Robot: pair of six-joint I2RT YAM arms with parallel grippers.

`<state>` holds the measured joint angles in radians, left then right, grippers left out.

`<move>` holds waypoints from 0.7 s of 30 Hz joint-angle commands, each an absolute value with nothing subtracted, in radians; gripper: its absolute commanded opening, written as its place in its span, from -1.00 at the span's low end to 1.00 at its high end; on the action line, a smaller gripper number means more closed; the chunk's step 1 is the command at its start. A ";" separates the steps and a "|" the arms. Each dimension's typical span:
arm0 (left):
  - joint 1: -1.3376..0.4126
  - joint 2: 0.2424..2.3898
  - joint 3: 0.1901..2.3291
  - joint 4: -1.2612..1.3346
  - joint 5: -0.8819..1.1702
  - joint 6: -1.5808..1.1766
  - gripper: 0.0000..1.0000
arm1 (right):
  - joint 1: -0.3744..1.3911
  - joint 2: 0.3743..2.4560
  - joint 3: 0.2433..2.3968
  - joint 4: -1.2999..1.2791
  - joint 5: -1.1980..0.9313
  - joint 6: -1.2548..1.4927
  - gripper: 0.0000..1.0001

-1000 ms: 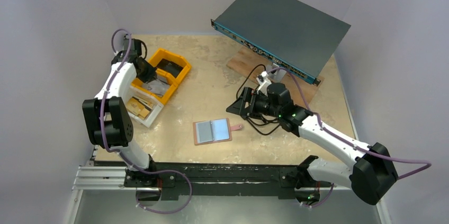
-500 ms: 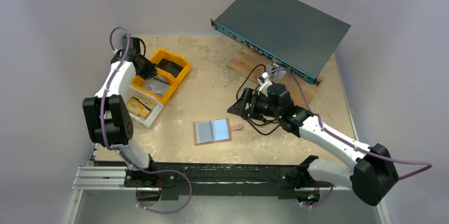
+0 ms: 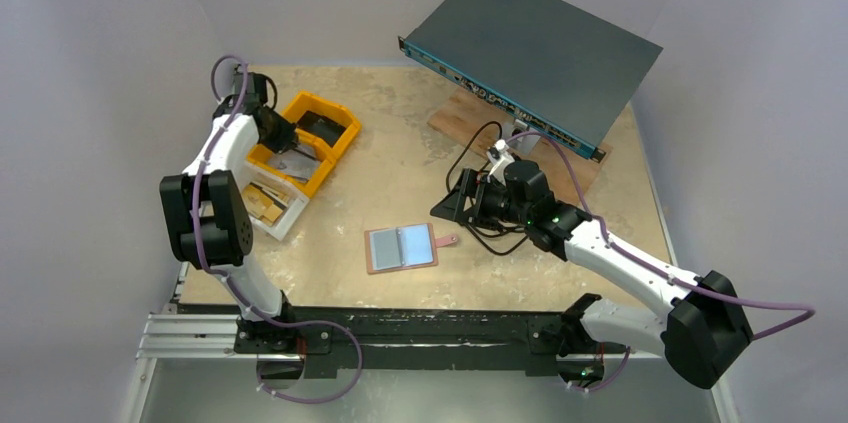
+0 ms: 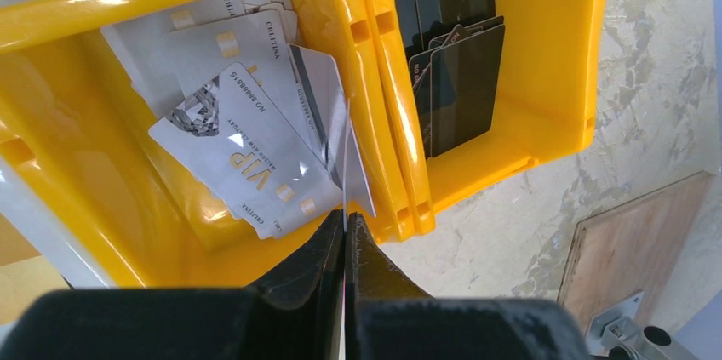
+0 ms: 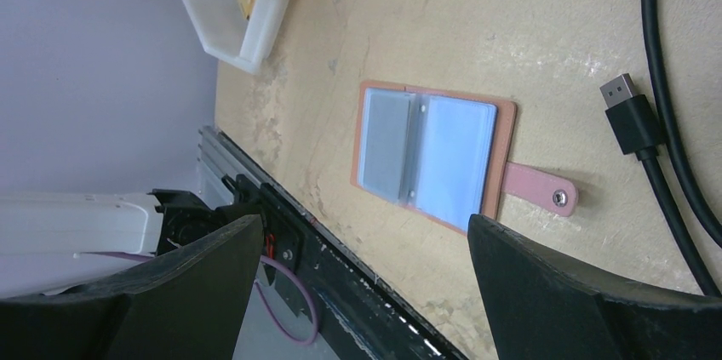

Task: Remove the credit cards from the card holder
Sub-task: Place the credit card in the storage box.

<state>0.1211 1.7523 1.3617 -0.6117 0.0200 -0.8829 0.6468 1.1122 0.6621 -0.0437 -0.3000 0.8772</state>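
The card holder [image 3: 400, 248] [image 5: 426, 156] lies open on the table, tan outside and pale blue-grey inside, its snap strap pointing right. My left gripper [image 3: 272, 131] [image 4: 345, 222] is over the yellow bin [image 3: 322, 148], shut on a pale credit card [image 4: 358, 185] seen edge-on. Below it, several pale credit cards [image 4: 230, 130] lie in one compartment and dark ones [image 4: 455, 79] in the other. My right gripper [image 3: 452, 205] [image 5: 364, 222] hangs open, right of the holder, with nothing between its fingers.
A white bin [image 3: 272, 208] [image 5: 230, 11] holding brown items adjoins the yellow bin [image 4: 387, 122]. A dark rack unit [image 3: 530, 48] rests tilted on a wooden board [image 3: 465, 121] at the back right. A black cable [image 3: 485, 233] [image 5: 656, 139] lies by the right gripper.
The left arm has shifted slightly over the yellow bin, still shut on the card. The right gripper has crept a little away from the holder. The holder has not moved.
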 commanded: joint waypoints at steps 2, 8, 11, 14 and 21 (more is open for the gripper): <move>0.147 1.739 1.382 -0.638 0.003 -0.909 -1.00 | 0.644 1.092 0.657 -0.019 -0.274 0.877 0.82; 0.164 1.711 1.355 -0.666 0.003 -0.892 -1.00 | 0.644 1.096 0.655 -0.011 -0.275 0.882 0.83; 0.168 1.697 1.340 -0.662 0.003 -0.880 -1.00 | 0.644 1.107 0.653 -0.006 -0.277 0.884 0.83; 0.172 1.700 1.332 -0.627 0.025 -0.862 -0.88 | 0.644 1.114 0.653 -0.006 -0.286 0.885 0.82; 0.173 1.662 1.328 -0.622 0.037 -0.858 0.04 | 0.645 1.112 0.655 -0.006 -0.282 0.873 0.83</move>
<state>0.1635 1.7386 1.3273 -0.6453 0.0296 -0.8719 0.6468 1.1126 0.6518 -0.0372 -0.3000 0.8783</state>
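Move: The left hand, closed on a silver credit card by its edge, is over the middle yellow bin; the pile of silver cards lies level ahead, some 3 cm to its left and 7 cm below. The black cards in the next bin are roughly 9 cm ahead and 2 cm right, the white box about 10 cm back and 8 cm left. From the right hand, the silver pile is around 18 cm ahead, 33 cm left and 12 cm below. Back and to the left, about 2.5 cm in all and sinking roughly 1 cm, the left hand carries the pinched card in over the silver pile, its fingers tipping a few degrees steeper. As it comes to a stop the fingers spread from shut to about half open and let go of the card. ##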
